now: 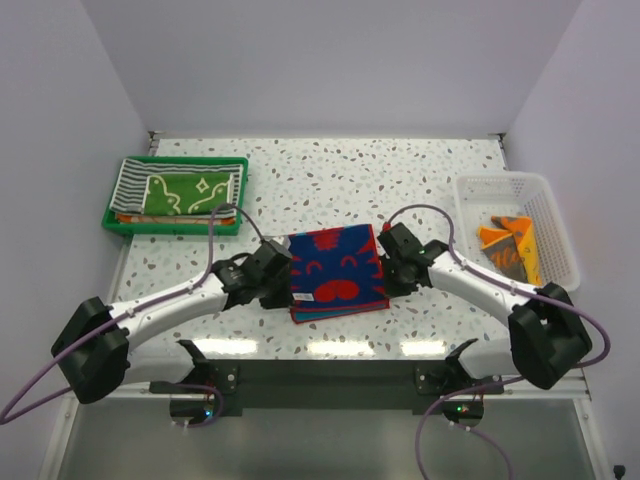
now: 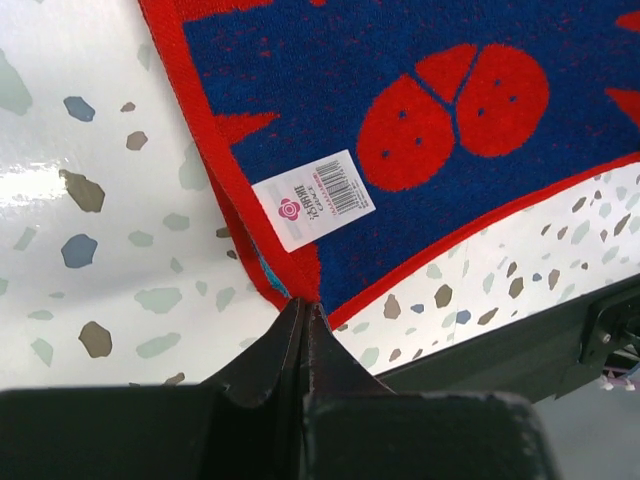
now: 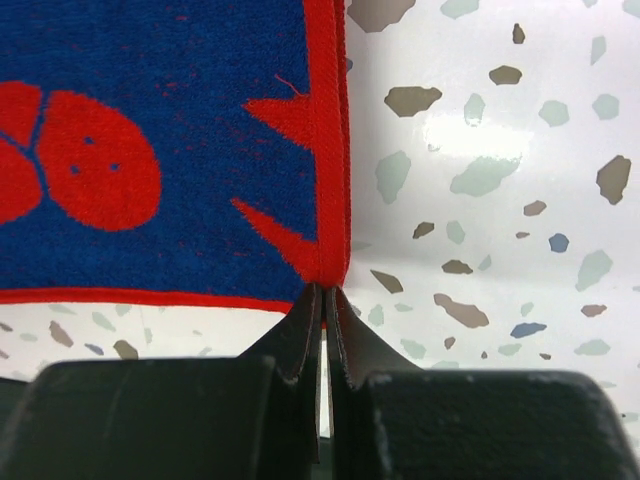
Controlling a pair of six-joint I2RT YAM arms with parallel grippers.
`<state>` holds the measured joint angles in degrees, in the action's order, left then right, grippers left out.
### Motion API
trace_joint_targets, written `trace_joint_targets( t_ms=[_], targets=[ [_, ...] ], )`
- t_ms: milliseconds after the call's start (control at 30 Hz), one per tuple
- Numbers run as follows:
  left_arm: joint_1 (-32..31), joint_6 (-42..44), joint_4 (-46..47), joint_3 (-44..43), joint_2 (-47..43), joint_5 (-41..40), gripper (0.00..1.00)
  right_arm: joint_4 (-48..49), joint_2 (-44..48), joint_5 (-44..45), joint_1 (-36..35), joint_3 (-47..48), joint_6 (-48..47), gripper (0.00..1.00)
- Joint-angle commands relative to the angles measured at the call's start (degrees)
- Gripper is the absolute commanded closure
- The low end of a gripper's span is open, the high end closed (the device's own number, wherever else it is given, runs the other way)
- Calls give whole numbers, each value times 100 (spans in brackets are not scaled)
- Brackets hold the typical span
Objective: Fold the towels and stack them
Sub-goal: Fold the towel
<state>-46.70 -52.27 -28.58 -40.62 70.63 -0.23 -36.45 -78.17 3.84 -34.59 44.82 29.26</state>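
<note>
A folded red-and-blue towel lies flat on the speckled table between the two arms. A white label sits near its near left corner. My left gripper is shut, its tips pinching that near left corner of the towel. My right gripper is shut on the near right corner, where the red hem of the towel runs into its tips. A green towel with white drawings lies over a striped towel in the tray. An orange towel lies in the basket.
The green plastic tray stands at the back left of the table. The white mesh basket stands at the right edge. The table's dark front edge runs just below the towel. White walls enclose the table on three sides.
</note>
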Motion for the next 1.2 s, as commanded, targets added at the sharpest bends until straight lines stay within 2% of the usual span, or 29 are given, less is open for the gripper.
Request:
trace_joint_targets(
  t_ms=[0, 133, 500, 600, 633, 667, 767, 833, 867, 967, 1067, 1133, 1167],
  targets=[
    [-67, 103, -227, -8, -164, 136, 100, -337, 381, 12, 5, 116, -87, 100],
    [-146, 199, 80, 256, 142, 497, 100, -153, 329, -14, 14, -148, -95, 100],
    [-507, 279, 379, 397, 961, 577, 100, 454, -409, 12, 14, -544, 36, 100],
    [-586, 235, 423, 415, 970, 621, 95, 428, -374, 73, 13, -579, 71, 100],
    [-604, 209, 423, 397, 953, 612, 92, 402, -366, 91, 14, -571, 72, 97],
    [-630, 209, 388, 371, 909, 603, 83, 332, -322, 100, 14, -562, 80, 94],
    [-674, 156, 205, 248, 663, 524, 63, 113, -103, 266, 14, -430, 54, 68],
    [-683, 103, 64, 117, 357, 437, 55, -37, 179, 363, 14, -255, 1, 61],
    [-683, 86, -94, 64, 233, 314, 46, -186, 275, 407, 14, -185, -16, 55],
    [-665, 42, -550, -279, -154, -176, 27, -371, 574, 451, 13, 140, -165, 48],
    [-578, 103, -606, -561, -436, -538, 20, -294, 558, 452, 14, 518, -429, 45],
    [-201, 374, -491, -648, -454, -522, 21, -92, 304, 434, 22, 773, -692, 47],
    [201, 497, -378, -675, -419, -409, 24, 66, 181, 434, 48, 878, -789, 51]
  ],
)
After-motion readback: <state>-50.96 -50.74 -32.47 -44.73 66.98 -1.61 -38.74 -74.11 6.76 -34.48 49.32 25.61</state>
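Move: Below and behind the two closed grippers, each still pinching a near corner of the raised upper layer, lie the under layer's near corners. The left one is about 4 cm back, 1 cm right and 5 cm below its hand; the right one about 2 cm back, 1 cm right and 3 cm below its own. From the left hand, the barcode tag lies some 3 cm ahead and 3 cm right, slightly lower; the far folded edge's middle is roughly 17 cm ahead and 8 cm right. Drawing the towel's near edge back and down, the left hand goes about 5 cm each way, turning slightly clockwise, while the right lifts a little, then lowers its corner with a slight pull back. Near the table both open, left wider, let go of the corners, and rise some 7 to 8 cm while swinging forward over the towel. ##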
